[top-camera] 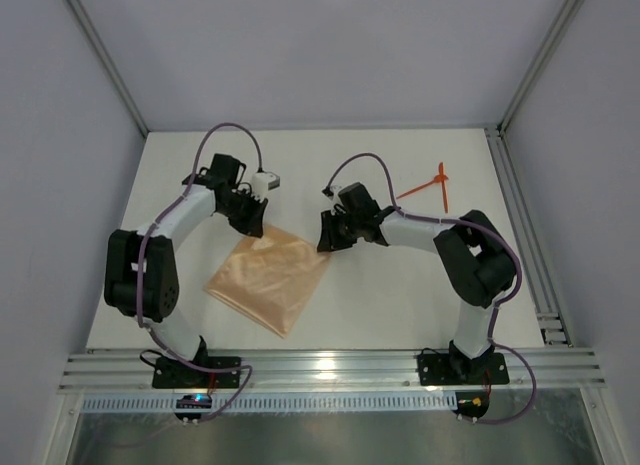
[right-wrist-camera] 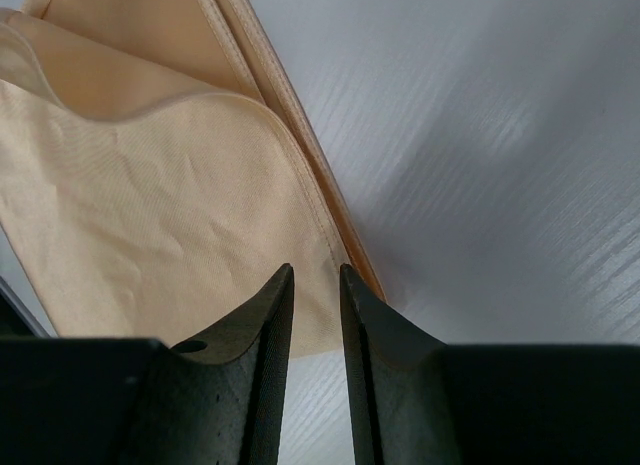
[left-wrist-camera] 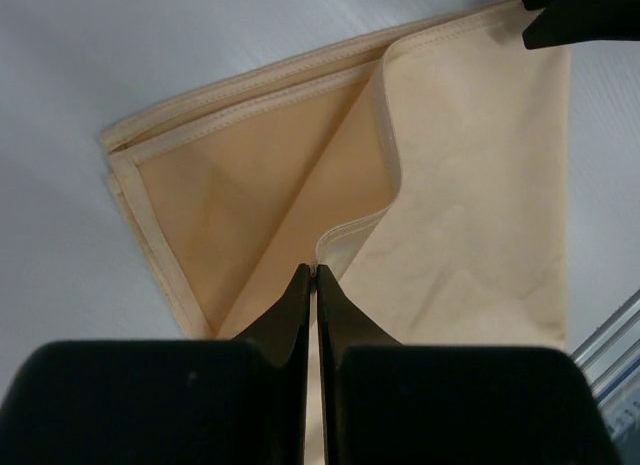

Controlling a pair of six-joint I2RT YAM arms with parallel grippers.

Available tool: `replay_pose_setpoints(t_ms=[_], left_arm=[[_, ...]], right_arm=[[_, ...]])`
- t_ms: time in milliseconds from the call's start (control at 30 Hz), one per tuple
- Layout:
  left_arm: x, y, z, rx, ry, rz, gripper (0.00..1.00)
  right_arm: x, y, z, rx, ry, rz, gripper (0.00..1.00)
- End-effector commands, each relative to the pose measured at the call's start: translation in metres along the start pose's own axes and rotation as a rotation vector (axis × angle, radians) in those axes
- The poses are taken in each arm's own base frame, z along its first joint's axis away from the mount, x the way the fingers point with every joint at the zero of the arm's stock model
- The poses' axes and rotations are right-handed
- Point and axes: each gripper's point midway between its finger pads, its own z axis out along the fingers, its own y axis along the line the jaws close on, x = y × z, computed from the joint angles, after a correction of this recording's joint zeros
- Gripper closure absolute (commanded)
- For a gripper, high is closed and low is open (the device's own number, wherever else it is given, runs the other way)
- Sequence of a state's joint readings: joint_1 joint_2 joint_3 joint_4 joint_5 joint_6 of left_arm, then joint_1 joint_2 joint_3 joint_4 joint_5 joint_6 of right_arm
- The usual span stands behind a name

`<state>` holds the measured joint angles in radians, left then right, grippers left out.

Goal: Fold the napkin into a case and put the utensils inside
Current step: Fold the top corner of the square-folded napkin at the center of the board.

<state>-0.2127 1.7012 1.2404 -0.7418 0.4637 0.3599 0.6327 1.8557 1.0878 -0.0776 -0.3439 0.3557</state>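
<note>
The peach-orange napkin lies folded on the white table, one corner pointing toward the arms. My left gripper is at its far left corner. In the left wrist view this gripper is shut on the hem of the napkin's raised top layer. My right gripper hovers at the far right corner. Its jaws stand a narrow gap apart over the napkin's corner, gripping nothing I can see. Two orange-red utensils lie crossed at the back right, apart from both grippers.
A metal rail runs along the near edge by the arm bases, and another rail borders the right side. Grey walls and slanted frame posts close in the back and sides.
</note>
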Motion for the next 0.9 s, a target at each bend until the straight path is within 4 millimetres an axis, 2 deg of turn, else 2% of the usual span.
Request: replay_pose_setpoints(t_ms=[0, 100, 500, 733, 867], left_arm=[[0.009, -0.026, -0.002, 0.089, 0.005, 0.042, 1.00], [0.023, -0.041, 0.000, 0.137, 0.036, 0.052, 1.00], [0.061, -0.104, -0.016, 0.260, 0.099, 0.169, 1.00], [0.090, -0.135, -0.005, 0.317, 0.193, 0.241, 1.00], [0.094, -0.152, -0.003, 0.348, 0.194, 0.308, 1.00]], right_arm=[[-0.023, 0.017, -0.018, -0.040, -0.089, -0.009, 0.71], [-0.024, 0.018, -0.023, -0.034, -0.101, -0.001, 0.71], [-0.021, 0.016, -0.032, -0.011, -0.127, 0.046, 0.71], [-0.017, 0.015, -0.033, -0.011, -0.126, 0.071, 0.71], [-0.013, 0.014, -0.034, -0.011, -0.123, 0.085, 0.71]])
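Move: My shut left fingers already hold the lifted upper layer of the napkin's top corner. The near corner, where I'm taking it, lies about 23 cm back, 6 cm right and 4 cm below. The napkin's left corner is roughly 12 cm back and 13 cm left of that hand, the right corner 2 cm back and 17 cm right. From my right hand, the right corner is right at the fingertips, and the near corner some 22 cm back and 10 cm left. I sweep my left hand back towards the near corner, some 16 cm, drifting about 5 cm right and staying low over the napkin, with the pinched layer kept between shut fingers while the wrist turns clockwise about 25 degrees. Meanwhile my right hand, fingers staying slightly open, rises about 2 cm off the right corner, then eases back and a little right. ##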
